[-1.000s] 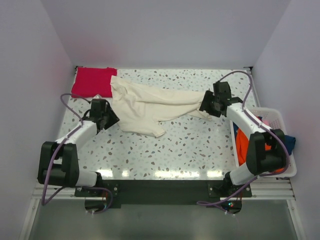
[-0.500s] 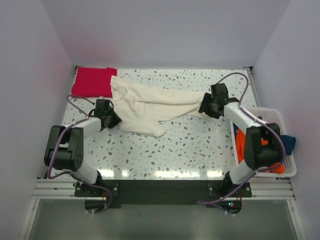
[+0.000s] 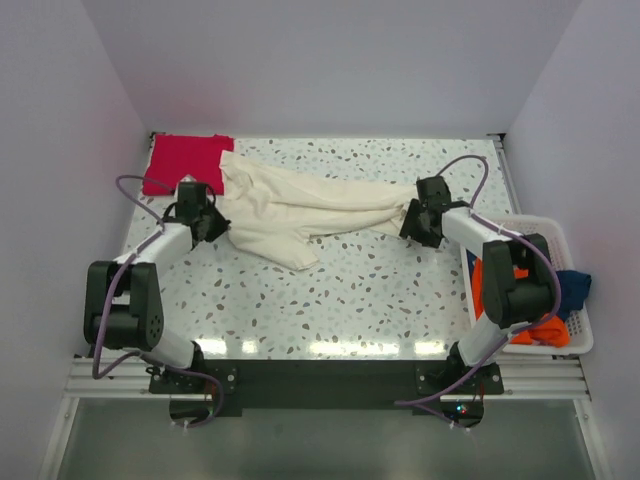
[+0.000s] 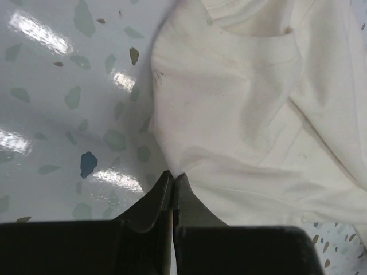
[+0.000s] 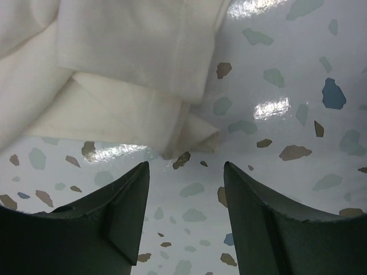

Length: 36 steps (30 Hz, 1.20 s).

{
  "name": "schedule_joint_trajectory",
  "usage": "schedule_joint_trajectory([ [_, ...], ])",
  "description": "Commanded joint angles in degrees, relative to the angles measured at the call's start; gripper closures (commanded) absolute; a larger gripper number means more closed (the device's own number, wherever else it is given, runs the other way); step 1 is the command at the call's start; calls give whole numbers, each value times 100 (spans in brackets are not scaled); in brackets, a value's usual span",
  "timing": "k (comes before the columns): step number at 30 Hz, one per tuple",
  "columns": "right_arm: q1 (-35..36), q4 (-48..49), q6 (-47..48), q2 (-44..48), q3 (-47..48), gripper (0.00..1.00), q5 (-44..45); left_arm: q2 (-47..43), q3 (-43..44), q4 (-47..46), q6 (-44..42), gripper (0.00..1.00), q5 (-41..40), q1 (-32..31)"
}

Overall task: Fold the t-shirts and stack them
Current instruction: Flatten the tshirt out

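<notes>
A large cream t-shirt lies crumpled across the back half of the table. My left gripper is at its left edge. In the left wrist view the left gripper is shut, with the rim of the cream t-shirt pinched at the fingertips. My right gripper is at the shirt's right end. It stands open low over the table, and a folded corner of the cream t-shirt lies just ahead of its fingertips, not between them. A folded red t-shirt lies at the back left corner.
A white basket stands at the right edge, holding an orange t-shirt and a blue one. Walls close in the table on the left, back and right. The speckled tabletop shows bare in front of the cream shirt.
My left gripper has shut on the cream shirt's left edge and moved back toward the red shirt, dragging the shirt's front lobe slightly left. The right gripper has shifted a little nearer.
</notes>
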State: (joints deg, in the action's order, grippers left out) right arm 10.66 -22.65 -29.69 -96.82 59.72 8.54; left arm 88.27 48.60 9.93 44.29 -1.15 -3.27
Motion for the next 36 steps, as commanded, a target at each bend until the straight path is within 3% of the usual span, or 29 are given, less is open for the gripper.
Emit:
schedule_joint_trajectory([
  [1,7,235,7,40,-127,42,157,-424,387,360,-228,100,-237,327],
  [8,59,253,16,-65,-110,42,105,-793,475,501,-526,100,-114,819],
  [26,692,489,-353,936,-1050,43,333,-803,493,387,-553,100,246,854],
  [36,754,490,-344,234,-577,45,377,-759,458,342,-562,100,264,872],
])
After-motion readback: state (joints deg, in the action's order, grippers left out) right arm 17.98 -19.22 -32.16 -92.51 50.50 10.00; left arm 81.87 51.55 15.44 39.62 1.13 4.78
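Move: Clamped in the left fingers already is the t-shirt's left edge; the folded red shirt's middle lies some 14 cm ahead, 10 cm left and 5 cm below that hand, and the near sleeve's end about 9 cm back and 21 cm right. The right hand, open, has the t-shirt's right corner about 3 cm ahead and 2 cm below, with the basket's middle roughly 28 cm to its right and 12 cm back. Pulling the held edge left about 5 cm while lifting it nearly as far, the left hand does its work early, then all but holds there with fingers shut. The right hand, half open, sinks a little, then follows the shifting right corner back about 4 cm and left 3 cm, dipping at the end so its fingertips come close around that corner, not yet closing. ##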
